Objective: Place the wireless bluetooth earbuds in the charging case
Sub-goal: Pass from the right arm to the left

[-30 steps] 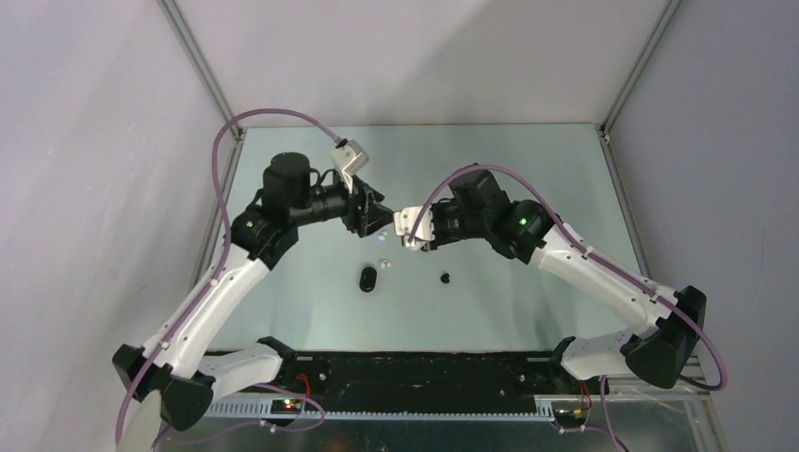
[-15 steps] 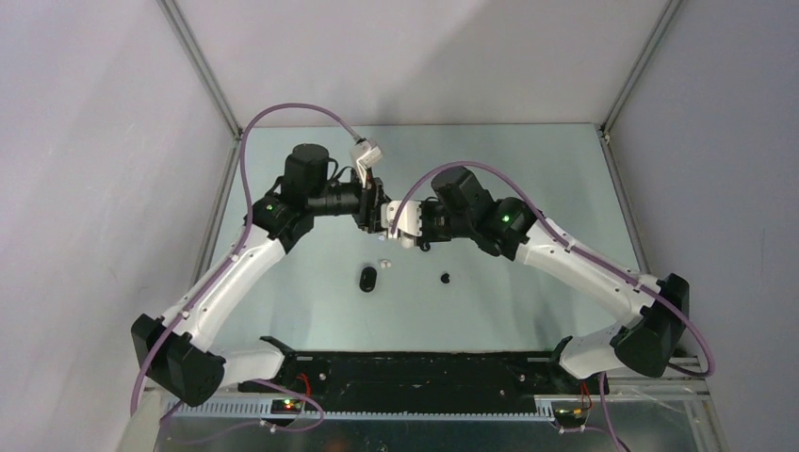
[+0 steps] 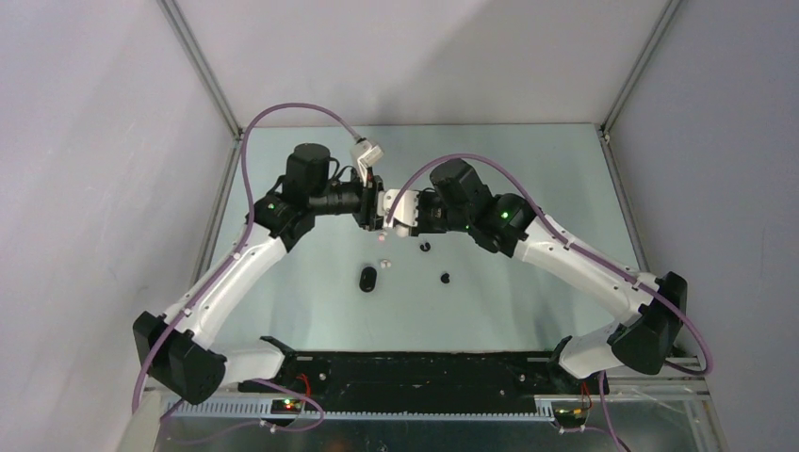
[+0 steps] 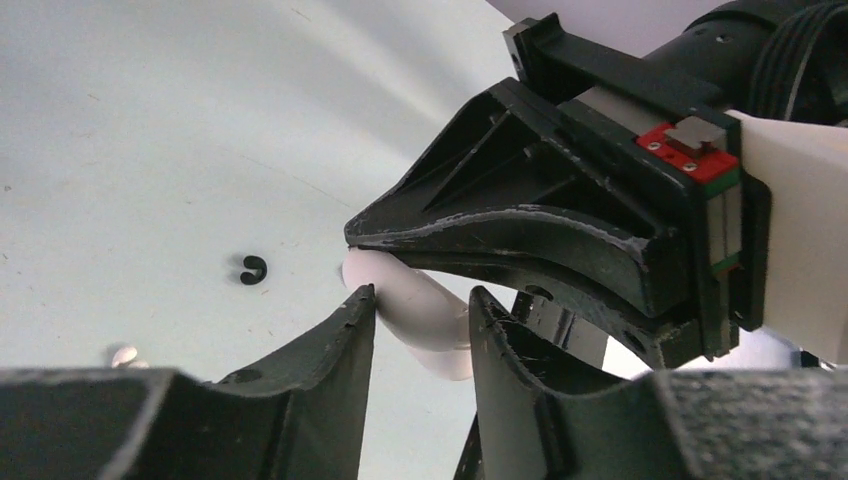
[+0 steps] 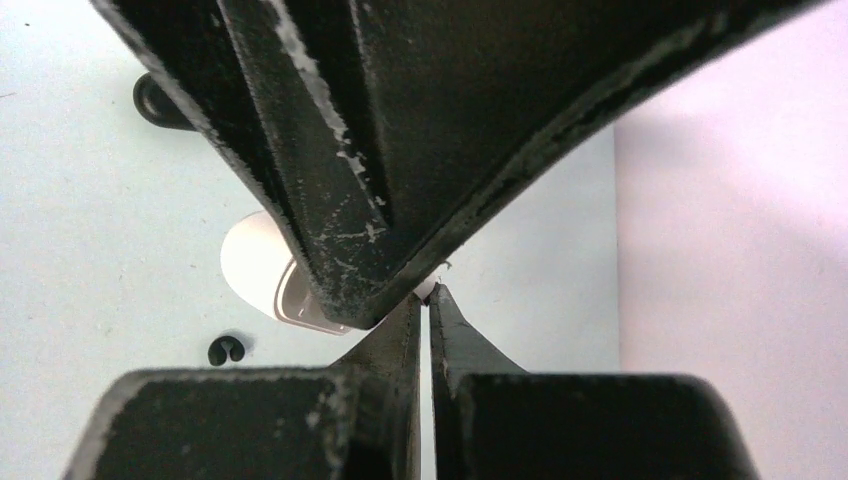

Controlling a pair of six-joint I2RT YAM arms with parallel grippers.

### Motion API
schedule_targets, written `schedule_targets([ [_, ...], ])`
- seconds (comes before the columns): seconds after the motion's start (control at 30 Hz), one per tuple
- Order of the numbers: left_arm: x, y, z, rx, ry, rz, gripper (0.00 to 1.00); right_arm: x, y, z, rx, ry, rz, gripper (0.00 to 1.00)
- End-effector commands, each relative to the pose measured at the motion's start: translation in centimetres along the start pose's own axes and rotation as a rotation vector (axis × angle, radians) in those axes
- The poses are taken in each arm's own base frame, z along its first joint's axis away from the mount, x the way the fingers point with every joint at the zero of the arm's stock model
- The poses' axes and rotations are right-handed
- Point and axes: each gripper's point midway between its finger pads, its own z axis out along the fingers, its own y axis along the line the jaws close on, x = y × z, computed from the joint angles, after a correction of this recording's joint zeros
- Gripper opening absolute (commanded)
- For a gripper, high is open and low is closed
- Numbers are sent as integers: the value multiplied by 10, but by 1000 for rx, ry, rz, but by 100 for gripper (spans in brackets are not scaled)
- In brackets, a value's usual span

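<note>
The black charging case [image 3: 367,278] lies on the table in front of both grippers, apart from them. Two white earbuds [image 3: 383,262] and two black earbuds [image 3: 445,278] lie loose around it; one black bud [image 4: 253,270] also shows in the left wrist view. Above the table's middle my left gripper [image 3: 374,211] and right gripper [image 3: 386,211] meet tip to tip. The left gripper [image 4: 420,295] has its fingers around a white oval case [image 4: 420,312], still closing on it. The right gripper [image 5: 428,292] is shut, pinching the edge of that white case [image 5: 262,272].
The grey-green table top [image 3: 528,169] is bounded by white walls with metal corner posts [image 3: 203,75]. Purple cables loop over both arms. The arm bases sit on a black rail [image 3: 415,372] at the near edge.
Both arms moved a little, with the grippers still meeting. The left jaws narrowed around the white case. A black bud that the right gripper had hidden now shows.
</note>
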Motion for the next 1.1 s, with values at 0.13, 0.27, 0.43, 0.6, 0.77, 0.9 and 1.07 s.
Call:
schedule_targets([
  [0.13, -2, 5, 2, -17, -8, 7, 26, -28, -21, -12, 75, -72, -18, 0],
  [0.27, -1, 9, 3, -29, -7, 14, 13, -30, -22, -12, 83, -76, -23, 0],
  [0.43, 0, 9, 4, -26, -2, 11, 1, -31, -26, -11, 102, -78, -20, 0],
  [0.6, 1, 10, 3, -24, -1, 20, 0, -32, -28, -8, 110, -81, -8, 0],
  [0.77, -1, 15, 1, -54, -10, 49, 0, -31, -23, -8, 86, -87, 11, 0],
  [0.9, 2, 20, -2, -73, -11, 98, 0, -28, -15, -19, 32, -105, 47, 5],
  [1.07, 4, 22, -7, -74, -12, 169, 0, -29, -10, -47, -30, -156, 162, 30],
])
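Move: The white charging case, still held at one edge by the right fingers, sits between the left hand's open fingers, its middle about 1 cm right of and 1 cm below that hand. From the right hand it is some 2 cm back, 2 cm left and 1 cm lower. About 15 cm below the left hand lie the far white earbud, 3 cm ahead and 3 cm left; the near white earbud, 4 cm back and 3 cm left; and the black case, 7 cm back and 7 cm left. Edging forward about 1.5 cm, the left hand closes its fingers on the white charging case until they pinch one half of it, while the right hand holds nearly still. Only then do the right fingers open a little and come free of the case's edge, and the left hand sinks another centimetre or so with its hold, drawing slightly left. ##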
